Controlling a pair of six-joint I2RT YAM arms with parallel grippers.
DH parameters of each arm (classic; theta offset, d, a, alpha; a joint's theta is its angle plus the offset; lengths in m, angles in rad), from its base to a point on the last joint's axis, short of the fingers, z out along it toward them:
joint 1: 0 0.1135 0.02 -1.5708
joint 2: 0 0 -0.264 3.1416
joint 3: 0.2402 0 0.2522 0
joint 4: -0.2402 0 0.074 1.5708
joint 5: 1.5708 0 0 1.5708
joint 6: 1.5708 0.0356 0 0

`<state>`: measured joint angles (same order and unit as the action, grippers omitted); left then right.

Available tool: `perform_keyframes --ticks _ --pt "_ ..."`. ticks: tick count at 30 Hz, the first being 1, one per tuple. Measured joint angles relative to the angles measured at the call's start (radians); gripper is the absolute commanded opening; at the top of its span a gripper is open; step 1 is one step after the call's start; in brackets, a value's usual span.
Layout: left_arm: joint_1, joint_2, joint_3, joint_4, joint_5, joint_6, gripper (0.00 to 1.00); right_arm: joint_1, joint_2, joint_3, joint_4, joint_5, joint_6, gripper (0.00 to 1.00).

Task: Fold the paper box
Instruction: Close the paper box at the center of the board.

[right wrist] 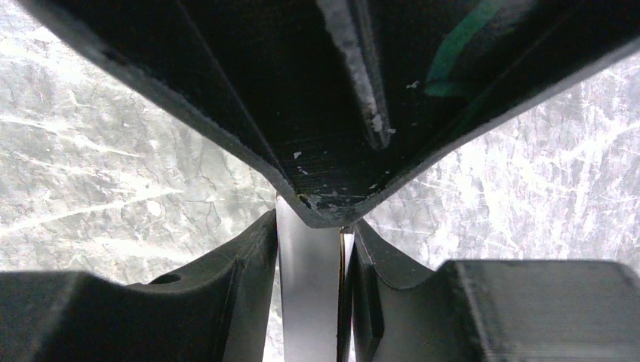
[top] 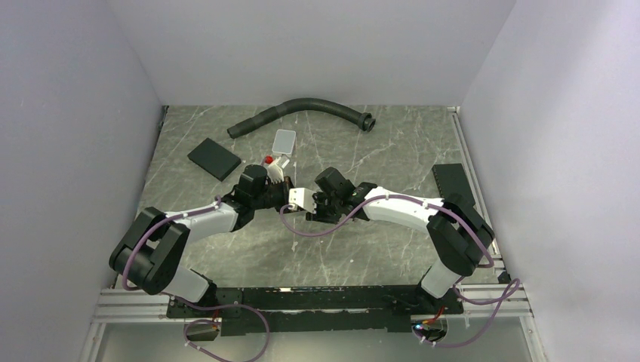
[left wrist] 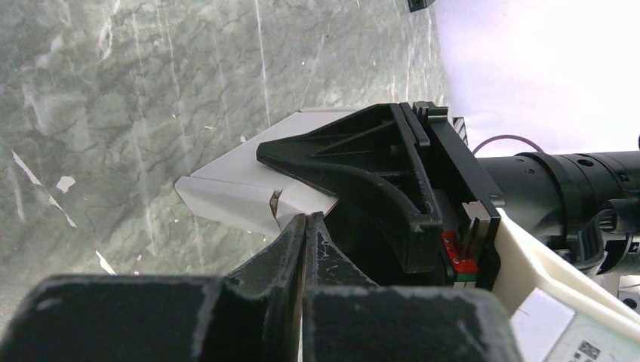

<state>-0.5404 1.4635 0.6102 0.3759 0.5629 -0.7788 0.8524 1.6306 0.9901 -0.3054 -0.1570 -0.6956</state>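
The white paper box (top: 296, 198) is held above the table's middle, between the two grippers. My left gripper (top: 281, 190) comes at it from the left. In the left wrist view its fingers (left wrist: 290, 241) are pressed together on a thin flap edge of the paper box (left wrist: 226, 188). My right gripper (top: 314, 205) meets it from the right. In the right wrist view the right gripper (right wrist: 313, 226) straddles the slim body of the box (right wrist: 308, 294), one finger on each face. The black left gripper body (right wrist: 317, 113) fills the top of that view.
A black hose (top: 302, 113) curves along the back of the marble table (top: 377, 249). A black flat pad (top: 214, 158) lies back left, with a light grey tile (top: 284, 140) beside it. A black block (top: 453, 181) sits at the right edge.
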Motion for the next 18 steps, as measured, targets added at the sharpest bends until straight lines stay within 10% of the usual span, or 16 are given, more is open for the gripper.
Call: perform_keyframes --ticks 18 --pt "-0.037 0.063 -0.024 -0.145 -0.120 0.061 0.09 0.026 -0.010 -0.002 0.021 0.043 -0.005 0.71"
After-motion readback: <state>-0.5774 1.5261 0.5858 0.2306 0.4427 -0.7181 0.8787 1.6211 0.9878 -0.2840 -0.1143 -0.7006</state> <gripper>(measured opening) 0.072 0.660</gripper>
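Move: The paper box stands on a long edge, its long side running left to right. Its middle is about 5 cm to the right of the left hand and 5 cm below it, so the shut left fingertips are at the upper left corner. From the right hand, whose fingers straddle the box near its left end, its middle is some 3 cm right and 1 cm down. The white tray lies roughly 20 cm ahead of the left hand and 6 cm left, 10 cm lower. The left hand stops pressing its shut fingertips on the box's upper left corner and drops quickly, about 6 cm down with a smaller slip back and left, away from the end flap, its wrist rolling some 10 degrees and its fingers staying shut. Meanwhile the right hand all but stays in place and spreads its fingers, from pinching the two broad faces to standing clear on both sides, letting go of the box between them. ##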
